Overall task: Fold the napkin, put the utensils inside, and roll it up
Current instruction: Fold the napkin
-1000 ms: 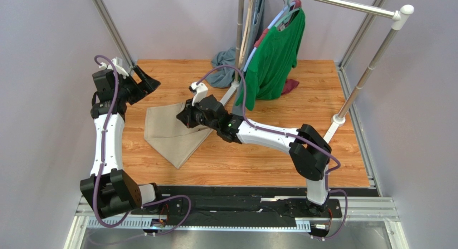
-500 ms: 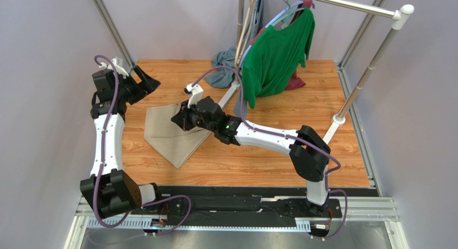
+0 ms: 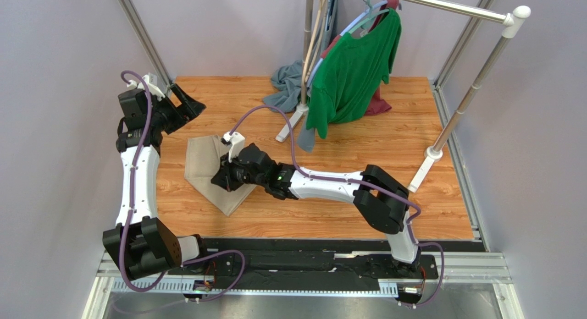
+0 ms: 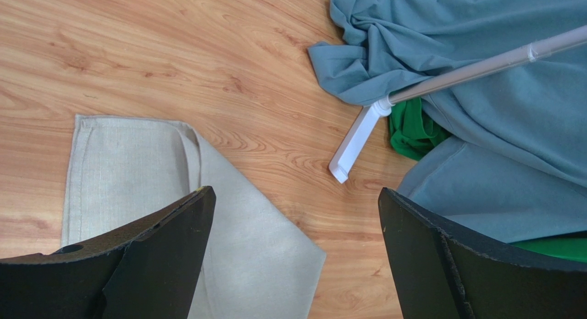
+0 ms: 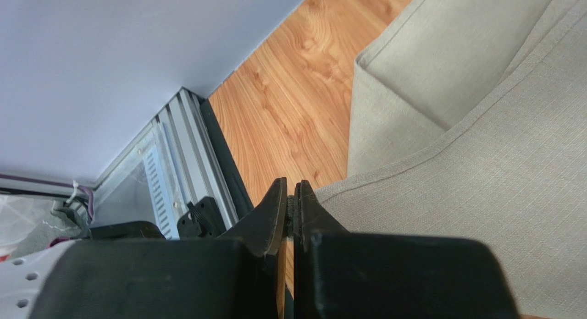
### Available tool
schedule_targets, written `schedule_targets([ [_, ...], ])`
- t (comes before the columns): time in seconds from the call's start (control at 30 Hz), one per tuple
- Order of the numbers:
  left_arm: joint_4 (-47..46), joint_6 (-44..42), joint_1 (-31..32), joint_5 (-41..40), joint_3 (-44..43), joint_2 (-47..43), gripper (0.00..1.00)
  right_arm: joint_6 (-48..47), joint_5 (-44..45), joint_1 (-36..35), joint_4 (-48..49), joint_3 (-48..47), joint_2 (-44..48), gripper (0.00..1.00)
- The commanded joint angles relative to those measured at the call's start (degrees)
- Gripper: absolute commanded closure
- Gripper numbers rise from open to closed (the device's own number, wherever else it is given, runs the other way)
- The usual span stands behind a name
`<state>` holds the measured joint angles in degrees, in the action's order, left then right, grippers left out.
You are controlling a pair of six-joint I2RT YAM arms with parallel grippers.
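The beige napkin (image 3: 201, 162) lies on the wooden table, partly folded, with one layer lifted over the rest. My right gripper (image 3: 220, 182) is over its near right part, shut on the napkin's edge; in the right wrist view the cloth (image 5: 482, 126) runs into the closed fingertips (image 5: 291, 192). My left gripper (image 3: 193, 103) hangs open above the table's far left corner, holding nothing. Its wrist view looks down on the napkin (image 4: 138, 168) between the wide-apart fingers (image 4: 296, 202). The utensils are out of view.
A clothes rack stands at the back with a green shirt (image 3: 353, 64) hanging from it. A grey-blue cloth (image 3: 282, 78) lies by its white foot (image 3: 288, 126). A slanted pole (image 3: 455, 119) lands at the right (image 3: 419, 173). Grey walls close in on both sides.
My right gripper has pulled the napkin's held edge left and toward the near side, folding it over the rest. The green shirt has swung slightly. The left arm has stayed still.
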<state>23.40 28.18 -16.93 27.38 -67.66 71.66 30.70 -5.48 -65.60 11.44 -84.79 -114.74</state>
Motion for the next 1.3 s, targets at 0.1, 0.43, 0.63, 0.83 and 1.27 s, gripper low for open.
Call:
schedule_targets([
  [0.1,-0.81,0.2,-0.56,0.48,-0.63,-1.7,0.02,-0.29,-0.94,-0.49,3.32,1.56,-3.03,1.0],
  [0.43,-0.9,0.29,-0.47,0.49,-0.63,-1.61,0.02,-0.55,0.72,-1.54,5.96,3.84,-5.41,1.0],
  [0.63,-0.9,0.29,-0.47,0.57,-0.63,-1.52,0.02,-0.9,1.0,-2.51,7.1,3.32,-6.64,1.0],
  [0.83,-0.81,0.2,-0.39,-0.22,-0.37,-1.08,0.02,-3.52,-1.3,-2.51,3.77,2.53,-4.54,0.57],
  [1.27,0.68,-2.17,-0.47,-7.25,1.13,4.19,0.01,-21.2,-5.23,12.86,-21.08,-6.76,-1.25,0.33],
])
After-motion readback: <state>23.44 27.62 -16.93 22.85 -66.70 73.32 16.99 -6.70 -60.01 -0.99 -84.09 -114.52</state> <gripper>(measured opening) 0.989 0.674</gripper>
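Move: The right hand still pinches the napkin's flap; the napkin's near corner, where the flap is going, lies about 6 cm back, 1 cm right and 9 cm below. On the table too, the napkin's left corner is some 5 cm ahead and 12 cm left, and the rack foot roughly 22 cm ahead and 21 cm right. From the left hand, the near corner is about 24 cm back, 10 cm right and 19 cm below. The right hand lowers the pinched flap about 9 cm, slightly back, opens, then withdraws forward, right and up. ##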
